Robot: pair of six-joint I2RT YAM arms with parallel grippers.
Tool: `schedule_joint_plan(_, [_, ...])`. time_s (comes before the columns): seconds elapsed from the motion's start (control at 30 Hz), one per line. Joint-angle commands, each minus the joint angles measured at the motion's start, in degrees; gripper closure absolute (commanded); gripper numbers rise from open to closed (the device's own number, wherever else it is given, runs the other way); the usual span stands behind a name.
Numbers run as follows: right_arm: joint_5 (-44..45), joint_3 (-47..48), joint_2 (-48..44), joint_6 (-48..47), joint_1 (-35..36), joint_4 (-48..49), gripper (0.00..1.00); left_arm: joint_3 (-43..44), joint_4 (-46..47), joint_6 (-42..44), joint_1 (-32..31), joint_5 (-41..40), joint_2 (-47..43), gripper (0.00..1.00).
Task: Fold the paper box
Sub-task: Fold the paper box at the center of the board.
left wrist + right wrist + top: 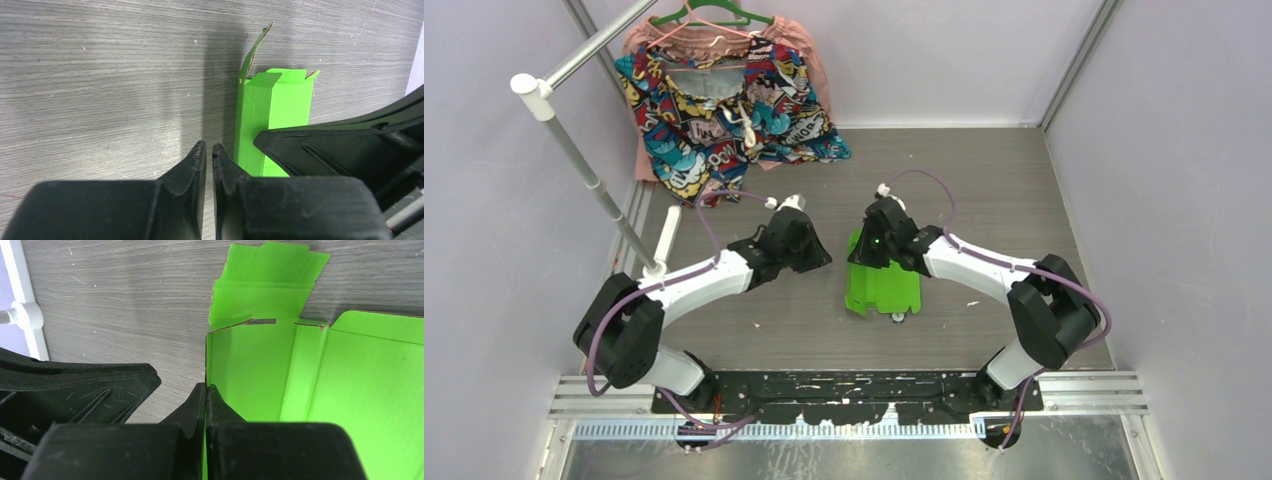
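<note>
The lime-green paper box point(882, 288) lies partly formed on the wooden table between the two arms, its flaps spread. In the right wrist view the box point(250, 370) shows its open inside, one side wall upright and an end flap sticking up off the table beyond. My right gripper point(205, 386) is shut on the top edge of that upright wall, with a green sliver between the jaws. My left gripper point(209, 145) sits just left of the box point(280, 102), not touching it, jaws nearly together with nothing between them. From above, the left gripper point(822, 252) and right gripper point(871, 250) face each other at the box's far end.
A colourful patterned garment point(724, 100) hangs on a pink hanger at the back left. A white rack pole point(589, 170) slants down to a foot point(656, 266) by the left arm. Lilac walls close in both sides. A small grey object point(897, 318) lies at the box's near edge.
</note>
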Motion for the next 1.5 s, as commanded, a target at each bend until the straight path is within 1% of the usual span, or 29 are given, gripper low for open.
schedule_joint_plan(0.0, [-4.8, -3.2, -2.8, 3.5, -1.2, 9.3, 0.99, 0.3, 0.1, 0.1, -0.1, -1.4, -3.1, 0.89])
schedule_joint_plan(0.17, [-7.4, -6.5, -2.3, 5.5, -2.3, 15.5, 0.99, 0.0, -0.5, 0.2, -0.2, -1.5, -4.0, 0.89])
schedule_joint_plan(0.37, [-8.6, -8.2, -0.8, 7.1, -2.7, 19.3, 0.99, -1.4, -1.5, 0.0, -0.4, -1.5, -5.8, 0.89])
schedule_joint_plan(0.57, [-9.9, -8.7, 2.2, 8.2, -2.9, 21.8, 0.99, -4.8, -2.3, 0.4, -0.7, -2.1, -8.3, 0.89])
schedule_joint_plan(0.87, [-12.5, -11.2, 7.9, 11.9, -2.9, 29.8, 0.99, -5.8, -1.8, 0.6, -0.7, -1.7, -8.0, 0.89])
schedule_joint_plan(1.23, [-14.9, -12.2, 13.5, 15.1, -2.9, 36.4, 0.99, -7.2, 0.0, -0.1, -1.1, -0.6, -7.2, 0.89])
schedule_joint_plan(1.37, [-15.5, -12.2, 14.4, 15.7, -3.0, 37.5, 0.99, -7.6, 0.9, -0.3, -2.3, -1.0, -5.6, 0.89])
schedule_joint_plan(1.47, [-15.8, -11.7, 14.4, 15.2, -3.0, 36.5, 0.99, -8.4, 2.4, -0.6, -2.9, -1.2, -4.0, 0.89])
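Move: The paper box is already pinched by its left wall's rim in the right fingers, that side raised; its middle lies about 6 cm to the right of them, 2 cm back and some 5 cm lower. The small disc lies on the board roughly 9 cm right of this hand, 10 cm back and 9 cm below. From the left hand, the box's middle is about 11 cm to the right, 3 cm back and some 5 cm down. The paper box's left wall stays pinched in the shut right fingers, which dip slightly, ease left, then lower it about 6 cm towards the board while going some 4 cm left, the hand rolling 20 degrees so the fingertips point more to the left. The shut left hand rises a little, then goes back about 4 cm, drifting left and sinking, to just outside that wall; a touch there can't be seen. ##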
